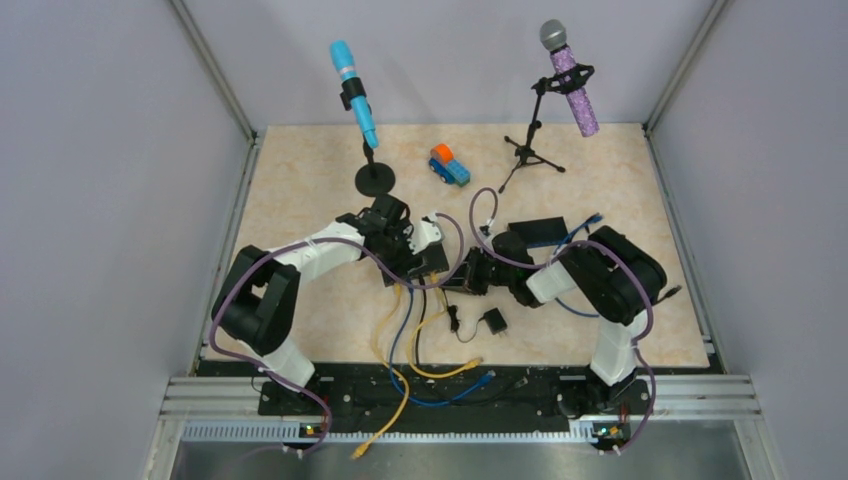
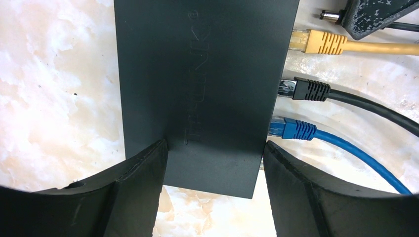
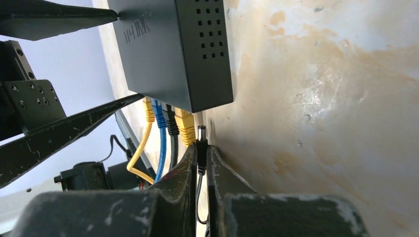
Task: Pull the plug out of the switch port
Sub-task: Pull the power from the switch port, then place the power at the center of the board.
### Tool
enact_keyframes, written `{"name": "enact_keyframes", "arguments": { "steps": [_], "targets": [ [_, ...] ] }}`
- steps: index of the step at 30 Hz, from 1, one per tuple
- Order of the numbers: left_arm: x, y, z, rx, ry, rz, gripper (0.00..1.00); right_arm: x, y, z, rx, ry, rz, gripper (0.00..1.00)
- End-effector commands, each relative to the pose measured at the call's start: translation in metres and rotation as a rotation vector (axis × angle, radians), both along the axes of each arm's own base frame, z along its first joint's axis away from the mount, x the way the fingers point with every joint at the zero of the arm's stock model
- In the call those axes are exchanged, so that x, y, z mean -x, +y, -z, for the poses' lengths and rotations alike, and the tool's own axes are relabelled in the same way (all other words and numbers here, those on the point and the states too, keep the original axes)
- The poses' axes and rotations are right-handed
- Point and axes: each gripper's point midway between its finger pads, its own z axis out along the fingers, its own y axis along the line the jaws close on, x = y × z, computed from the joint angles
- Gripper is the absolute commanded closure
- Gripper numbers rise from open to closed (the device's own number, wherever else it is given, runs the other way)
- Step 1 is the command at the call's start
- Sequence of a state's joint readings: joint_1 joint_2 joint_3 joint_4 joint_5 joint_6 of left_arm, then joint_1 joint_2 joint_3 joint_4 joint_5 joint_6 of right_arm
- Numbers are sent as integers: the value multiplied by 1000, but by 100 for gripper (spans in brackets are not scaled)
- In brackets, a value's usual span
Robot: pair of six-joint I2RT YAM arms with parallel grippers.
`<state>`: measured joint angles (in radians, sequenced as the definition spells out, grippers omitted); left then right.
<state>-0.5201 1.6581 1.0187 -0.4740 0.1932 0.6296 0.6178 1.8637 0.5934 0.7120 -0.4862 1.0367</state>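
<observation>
My left gripper (image 2: 215, 148) is on the black switch (image 2: 202, 74), fingertips apart and pressing on its top face, holding it flat on the table. Yellow (image 2: 321, 42), black (image 2: 309, 90) and blue (image 2: 296, 129) network cables sit in its ports. My right gripper (image 3: 200, 148) is shut on the small black barrel plug (image 3: 201, 136). The plug's metal tip is bare, with a small gap between it and the corner of the switch (image 3: 173, 49). The left wrist view shows the same plug (image 2: 330, 16) clear of the switch's edge. From above, both grippers meet mid-table, left (image 1: 415, 250) and right (image 1: 462, 275).
A blue microphone on a round base (image 1: 375, 178), a purple microphone on a tripod (image 1: 530, 152) and a toy truck (image 1: 449, 165) stand at the back. A black adapter (image 1: 493, 322) and a black box (image 1: 545, 230) lie near the right arm. Cables trail over the front edge (image 1: 400, 400).
</observation>
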Motion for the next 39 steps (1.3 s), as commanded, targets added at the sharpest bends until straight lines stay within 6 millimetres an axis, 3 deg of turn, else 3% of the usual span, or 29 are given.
{"name": "enact_keyframes", "arguments": {
  "steps": [1,5,7,10,12,13,14,20,25,28,31,35,39],
  "targets": [
    [36,26,45,-97,181,-37,27,-8,-10,-1,52,-34,61,100],
    [35,26,42,-92,163,-35,26,-19,-36,-9,210,-105,139,100],
    [30,25,39,-84,143,-53,25,-21,-58,-16,307,-132,202,100],
    [21,20,30,-51,83,-65,22,-29,-93,-40,433,-215,313,100],
    [14,17,19,-13,27,-74,18,-31,-116,-57,492,-269,383,100],
    [11,14,14,5,3,-75,5,-32,-126,-71,498,-308,423,100],
    [8,12,8,26,-24,-82,2,-31,-132,-80,501,-332,441,100],
    [-11,1,-25,124,-152,-113,1,-19,-174,-121,530,-419,585,100],
    [-26,-6,-69,240,-300,-169,1,-6,-203,-156,480,-523,705,100],
    [-31,0,-97,308,-400,-241,1,-6,-196,-157,486,-555,643,100],
    [-34,10,-122,376,-500,-333,1,-20,-165,-141,541,-525,480,100],
    [-33,29,-154,467,-626,-470,1,-50,-121,-113,619,-438,265,100],
    [-20,46,-168,505,-684,-527,1,-86,-80,-100,618,-429,145,100]
  ]
}}
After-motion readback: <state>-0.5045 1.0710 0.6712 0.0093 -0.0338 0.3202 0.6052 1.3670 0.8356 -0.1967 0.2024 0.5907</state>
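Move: The right hand already holds the power plug just clear of the switch: its power port is some 3 cm ahead of the pads and the switch's middle about 7 cm ahead and 7 cm left, roughly level. From that hand the power adapter lies about 8 cm back and 13 cm right, a second switch some 14 cm ahead and 24 cm right. The left hand rests on the switch, whose middle is about 4 cm to its right; the plug is some 10 cm right and 5 cm back of it. Still pinching the freed power plug, the right hand swings right and up away from the switch, about 19 cm across and 16 cm high, then doubles back left, forward and down some 7 cm while its fingers tip downward. The left fingers open wide and lift off the switch, rising about 13 cm and tilting. ##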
